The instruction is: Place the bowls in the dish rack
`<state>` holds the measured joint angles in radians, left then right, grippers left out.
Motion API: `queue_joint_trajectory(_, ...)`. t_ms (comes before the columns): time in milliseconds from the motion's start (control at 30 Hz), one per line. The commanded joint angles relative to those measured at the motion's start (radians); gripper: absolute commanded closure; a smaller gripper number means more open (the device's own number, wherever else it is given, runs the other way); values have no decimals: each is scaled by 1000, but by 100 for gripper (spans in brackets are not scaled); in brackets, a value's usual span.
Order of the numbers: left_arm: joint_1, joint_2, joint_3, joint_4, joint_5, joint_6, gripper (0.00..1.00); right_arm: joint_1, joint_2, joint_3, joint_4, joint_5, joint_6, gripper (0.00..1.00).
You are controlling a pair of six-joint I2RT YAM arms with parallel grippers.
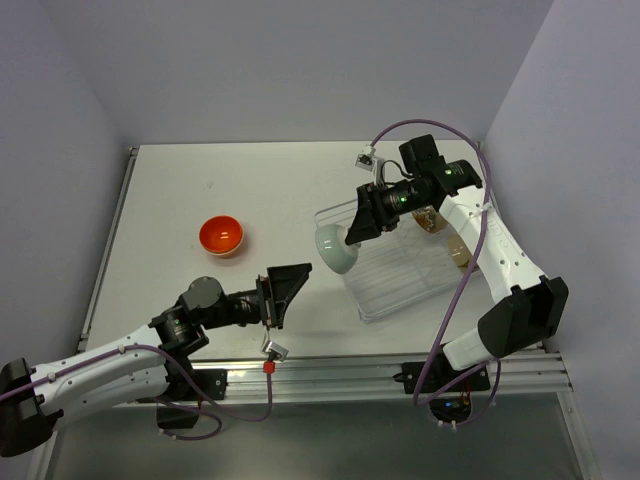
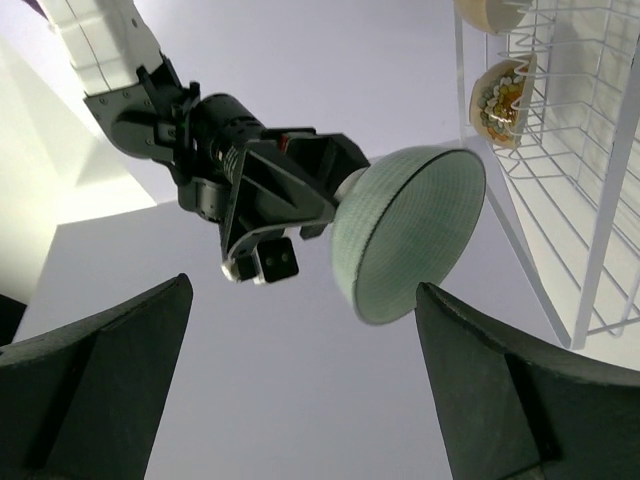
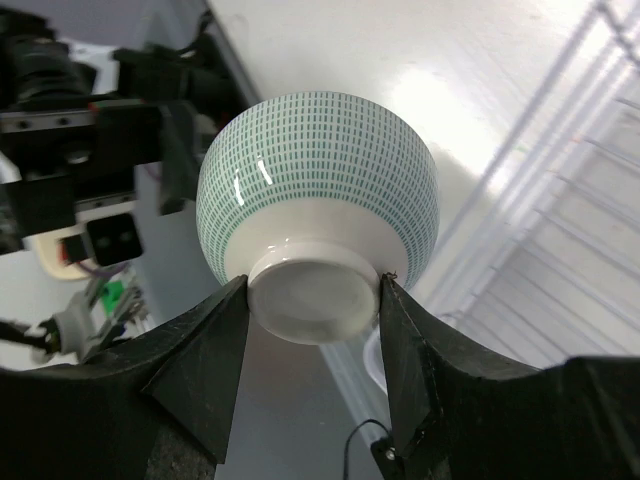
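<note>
My right gripper point(image 1: 354, 232) is shut on the foot ring of the pale mint green bowl point(image 1: 337, 248), holding it on its side above the left edge of the white wire dish rack point(image 1: 400, 303). The right wrist view shows the gripper point(image 3: 312, 292) with both fingers pressed against the bowl's point(image 3: 318, 180) white base. An orange-red bowl point(image 1: 221, 236) sits upright on the table at the left. My left gripper point(image 1: 293, 281) hangs open and holds nothing, a short way left of the mint bowl. From the left wrist view, this gripper point(image 2: 302, 292) faces the bowl's point(image 2: 410, 235) rim.
Two cream bowls point(image 2: 500, 95) point(image 2: 490, 14) stand on edge among the rack's white wires point(image 2: 590, 200). A small connector with a red tip point(image 1: 270, 358) dangles by the left arm. Walls close in the table at the back and right.
</note>
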<state>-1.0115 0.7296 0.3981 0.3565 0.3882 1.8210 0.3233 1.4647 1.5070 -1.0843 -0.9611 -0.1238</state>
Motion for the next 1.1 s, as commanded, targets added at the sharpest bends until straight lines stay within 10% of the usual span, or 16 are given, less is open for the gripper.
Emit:
queue_joint_trajectory(0,-2,5,47,47,-46,-81,0,-24,-17,56,40,120,13,100)
queue_joint_trajectory(600,-2,100,223,58,-427,-592,0,-36,80,91,37,619,-49,100)
queue_joint_trajectory(833,2,205,450,-190,-714,-1083,0,-36,129,27,116,725,-57,100)
queue_joint_trajectory(1067,167,286,666,-489,-688,-1607,1,-38,180,-42,188,808,-63,100)
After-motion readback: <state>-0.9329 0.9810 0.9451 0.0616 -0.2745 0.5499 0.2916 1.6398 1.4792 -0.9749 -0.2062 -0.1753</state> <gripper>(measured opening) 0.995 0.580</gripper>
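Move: My right hand still pinches the green bowl by its foot; its place in the left part of the dish rack lies about 11 cm ahead, 10 cm to the right and some 21 cm below. The flowered bowl sits 10 cm farther out and 15 cm right of that place, the second racked bowl level with it, 24 cm right. From my empty left hand, the orange bowl lies about 22 cm ahead, 20 cm left and 25 cm down, the rack's middle 20 cm ahead and 28 cm right. I bring the green bowl down, forward and to the right over the left part of the rack, about 10 cm each way, tipping my right fingers some 40 degrees until they point steeply down, grip kept. Meanwhile my left hand, wide open, goes forward, up and slightly left towards the orange bowl, its fingers swinging from rightward to forward-right as the wrist rolls. ##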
